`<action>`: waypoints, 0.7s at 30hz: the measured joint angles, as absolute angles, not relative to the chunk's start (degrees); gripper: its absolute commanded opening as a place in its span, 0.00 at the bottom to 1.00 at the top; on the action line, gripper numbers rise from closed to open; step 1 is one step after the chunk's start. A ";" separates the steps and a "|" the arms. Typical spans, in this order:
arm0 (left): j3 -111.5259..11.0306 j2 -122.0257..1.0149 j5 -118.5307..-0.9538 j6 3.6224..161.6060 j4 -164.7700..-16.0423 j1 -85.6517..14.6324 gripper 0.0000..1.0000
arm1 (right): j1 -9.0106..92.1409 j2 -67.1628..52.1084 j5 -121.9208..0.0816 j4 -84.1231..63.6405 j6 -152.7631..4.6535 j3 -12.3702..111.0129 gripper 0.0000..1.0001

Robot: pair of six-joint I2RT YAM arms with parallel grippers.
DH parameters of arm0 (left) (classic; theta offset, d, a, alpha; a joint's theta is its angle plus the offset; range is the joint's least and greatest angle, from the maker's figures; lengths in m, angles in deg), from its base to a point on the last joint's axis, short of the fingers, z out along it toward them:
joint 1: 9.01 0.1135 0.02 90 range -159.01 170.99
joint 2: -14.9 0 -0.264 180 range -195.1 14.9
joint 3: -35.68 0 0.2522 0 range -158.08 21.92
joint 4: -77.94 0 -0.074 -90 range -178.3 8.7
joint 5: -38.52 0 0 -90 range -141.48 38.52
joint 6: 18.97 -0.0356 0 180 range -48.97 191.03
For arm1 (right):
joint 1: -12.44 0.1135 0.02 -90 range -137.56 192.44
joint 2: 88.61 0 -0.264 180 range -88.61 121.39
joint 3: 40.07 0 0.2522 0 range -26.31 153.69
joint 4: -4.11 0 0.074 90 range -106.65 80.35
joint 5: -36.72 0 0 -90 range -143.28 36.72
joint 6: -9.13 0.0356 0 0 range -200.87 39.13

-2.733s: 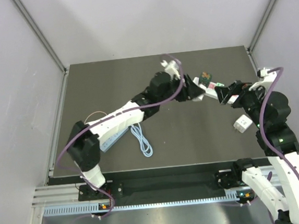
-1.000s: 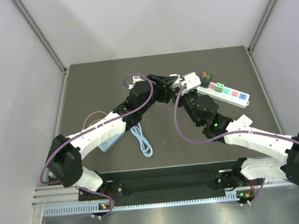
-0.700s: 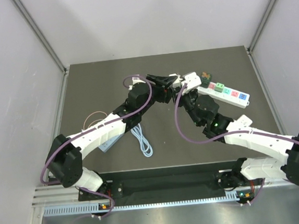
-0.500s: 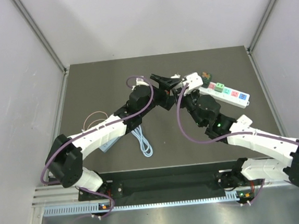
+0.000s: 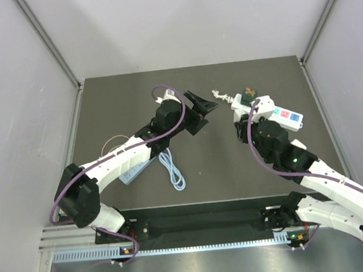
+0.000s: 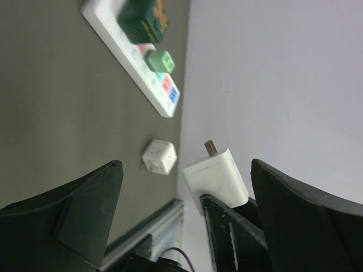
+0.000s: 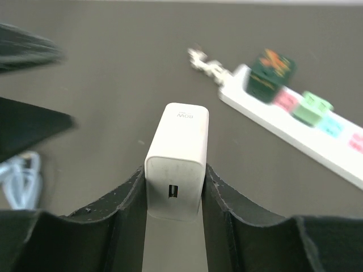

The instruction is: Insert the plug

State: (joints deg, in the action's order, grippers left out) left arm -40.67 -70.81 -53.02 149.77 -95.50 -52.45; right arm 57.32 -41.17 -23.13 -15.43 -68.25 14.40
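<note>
A white plug (image 7: 177,158), a boxy charger, sits between my right gripper's (image 7: 173,175) fingers, which are shut on its sides. From above, the plug (image 5: 237,107) hangs just left of the white power strip (image 5: 280,113), near the strip's end that carries a dark green plug (image 5: 249,94). In the right wrist view the power strip (image 7: 295,122) lies ahead and to the right. My left gripper (image 5: 204,103) stands wide open to the left of the plug, holding nothing. In the left wrist view the plug (image 6: 218,178), prongs up, stands between the spread fingers (image 6: 68,215), touching neither.
A white cube adapter (image 6: 159,157) lies on the near side of the power strip (image 6: 142,62). A blue-white cable (image 5: 171,168), a light blue strip (image 5: 134,172) and a thin wire coil (image 5: 112,142) lie under the left arm. The power strip's bundled cord end (image 5: 219,96) rests between the grippers.
My left gripper opened and let go of the plug, then drew back left. My right gripper closed on the plug and carried it right, toward the power strip.
</note>
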 measured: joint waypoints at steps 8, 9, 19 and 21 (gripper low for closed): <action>-40.75 -66.99 -44.37 136.24 -85.87 -48.36 0.98 | 39.51 -42.59 -29.49 -34.16 -64.09 16.80 0.00; -40.80 -66.02 -42.88 133.69 -84.62 -48.06 0.99 | 37.56 -42.59 -30.76 -35.80 -64.20 17.37 0.00; -49.93 -62.53 -46.51 105.47 -73.04 -48.10 0.96 | 15.90 -28.25 -41.57 -51.71 -70.59 30.13 0.00; -49.98 -62.00 -48.52 101.49 -71.88 -48.12 0.96 | 13.35 -24.77 -44.15 -53.13 -71.44 31.42 0.00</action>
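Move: The right gripper holds the white plug, and the pink socket near the strip's blue end lies about 22 cm to its right, 10 cm ahead and 15 cm below. Of that socket, the small green plug sits some 8 cm left and 4 farther out, the green box 15 left and 9 farther, the white cube 2 right and 15 nearer. From the empty left gripper, the socket is about 35 cm right and 6 ahead. Carry the gripped white plug about 18 cm to the right and some 8 cm down, towards the pink socket end of the strip, tilting the right hand's fingers down roughly 40 degrees and swinging them clockwise. Meanwhile draw the open left gripper leftward, dipping first and then rising, and roll it with its left side coming up. ##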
